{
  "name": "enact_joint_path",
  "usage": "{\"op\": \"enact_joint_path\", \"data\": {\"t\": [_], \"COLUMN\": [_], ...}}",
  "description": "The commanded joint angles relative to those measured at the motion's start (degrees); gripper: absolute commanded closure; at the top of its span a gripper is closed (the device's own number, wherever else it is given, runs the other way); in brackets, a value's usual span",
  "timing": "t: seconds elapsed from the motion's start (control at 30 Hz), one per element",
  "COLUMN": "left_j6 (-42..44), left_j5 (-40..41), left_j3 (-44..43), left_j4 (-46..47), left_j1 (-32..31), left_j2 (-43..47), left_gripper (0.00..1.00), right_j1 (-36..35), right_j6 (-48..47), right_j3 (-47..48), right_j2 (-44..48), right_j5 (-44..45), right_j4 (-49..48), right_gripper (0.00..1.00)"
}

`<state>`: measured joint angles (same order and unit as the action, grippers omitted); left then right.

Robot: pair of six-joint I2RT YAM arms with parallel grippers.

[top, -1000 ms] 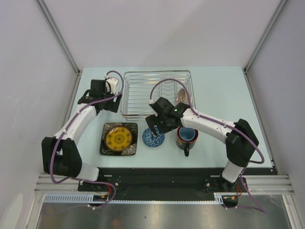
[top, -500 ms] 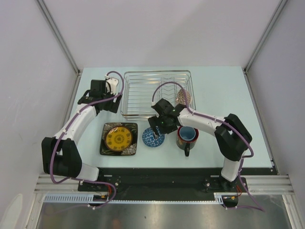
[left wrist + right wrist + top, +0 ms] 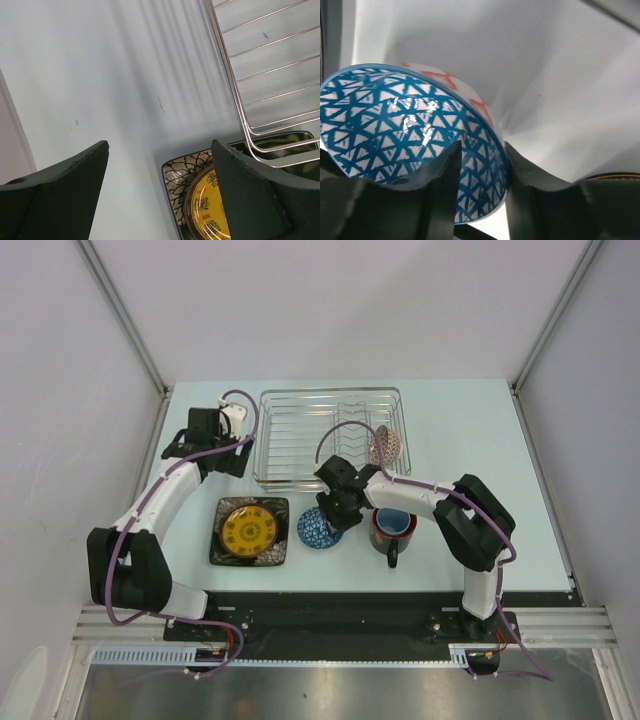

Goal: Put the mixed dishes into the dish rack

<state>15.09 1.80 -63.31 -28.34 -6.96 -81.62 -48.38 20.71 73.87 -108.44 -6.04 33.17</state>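
Note:
The blue bowl [image 3: 318, 530] [image 3: 395, 125] sits on the table in front of the dish rack [image 3: 300, 430] [image 3: 239, 101]. My right gripper [image 3: 335, 518] [image 3: 481, 147] straddles its right rim, one finger inside and one against the outer wall, with a gap still showing inside. A brown-speckled bowl [image 3: 385, 445] stands on edge in the rack. The yellow plate [image 3: 250, 529] [image 3: 210, 200] lies on the square black plate [image 3: 222, 540] [image 3: 182, 172]. The mug [image 3: 392, 525] stands right of the blue bowl. My left gripper [image 3: 235, 455] [image 3: 157, 145] hovers open left of the rack.
The mug's handle [image 3: 391, 558] points toward the near table edge. The right arm's elbow [image 3: 480, 515] rises right of the mug. White walls close the table in on three sides.
My right gripper has moved straight down onto the blue bowl's rim, and its jaws have narrowed around it. The left arm has not moved.

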Motion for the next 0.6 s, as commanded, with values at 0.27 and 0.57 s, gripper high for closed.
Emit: {"op": "enact_joint_path", "data": {"t": [0.27,0.57], "left_j6": [0.8,0.9], "left_j5": [-0.3,-0.6], "left_j3": [1.2,1.2], "left_j4": [1.8,1.8], "left_j1": [1.0,1.0], "left_j2": [2.6,2.5], "left_gripper": [0.11,0.11], "right_j1": [-1.1,-1.5], "right_j6": [-0.3,-1.0], "right_j3": [0.1,3.0], "right_j2": [3.5,10.7], "right_j5": [5.2,8.9], "right_j4": [0.2,3.5], "right_gripper": [0.91,1.00]}}
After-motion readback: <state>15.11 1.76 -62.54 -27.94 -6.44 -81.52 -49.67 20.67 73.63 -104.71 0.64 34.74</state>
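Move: The blue bowl's right rim already sits between the right hand's open fingers, its middle about 4 cm to the left, 1 cm back and 2 cm down. The mugs stand roughly 11 cm right of the hand, about level with it; the rack's middle is some 18 cm ahead and 2 cm left, and the yellow dish is about 20 cm left and 1 cm back. From the left hand the bowl lies some 18 cm right, 14 cm back and 13 cm below. The blue bowl's right rim is pinched by the right hand, one finger inside and one outside, as the half-open fingers close almost fully while the hand stays nearly in place. Then the hand draws the rim up about 2 cm, easing about 1 cm to the right and a touch forward, its fingertips swinging forward by some 5 degrees. ##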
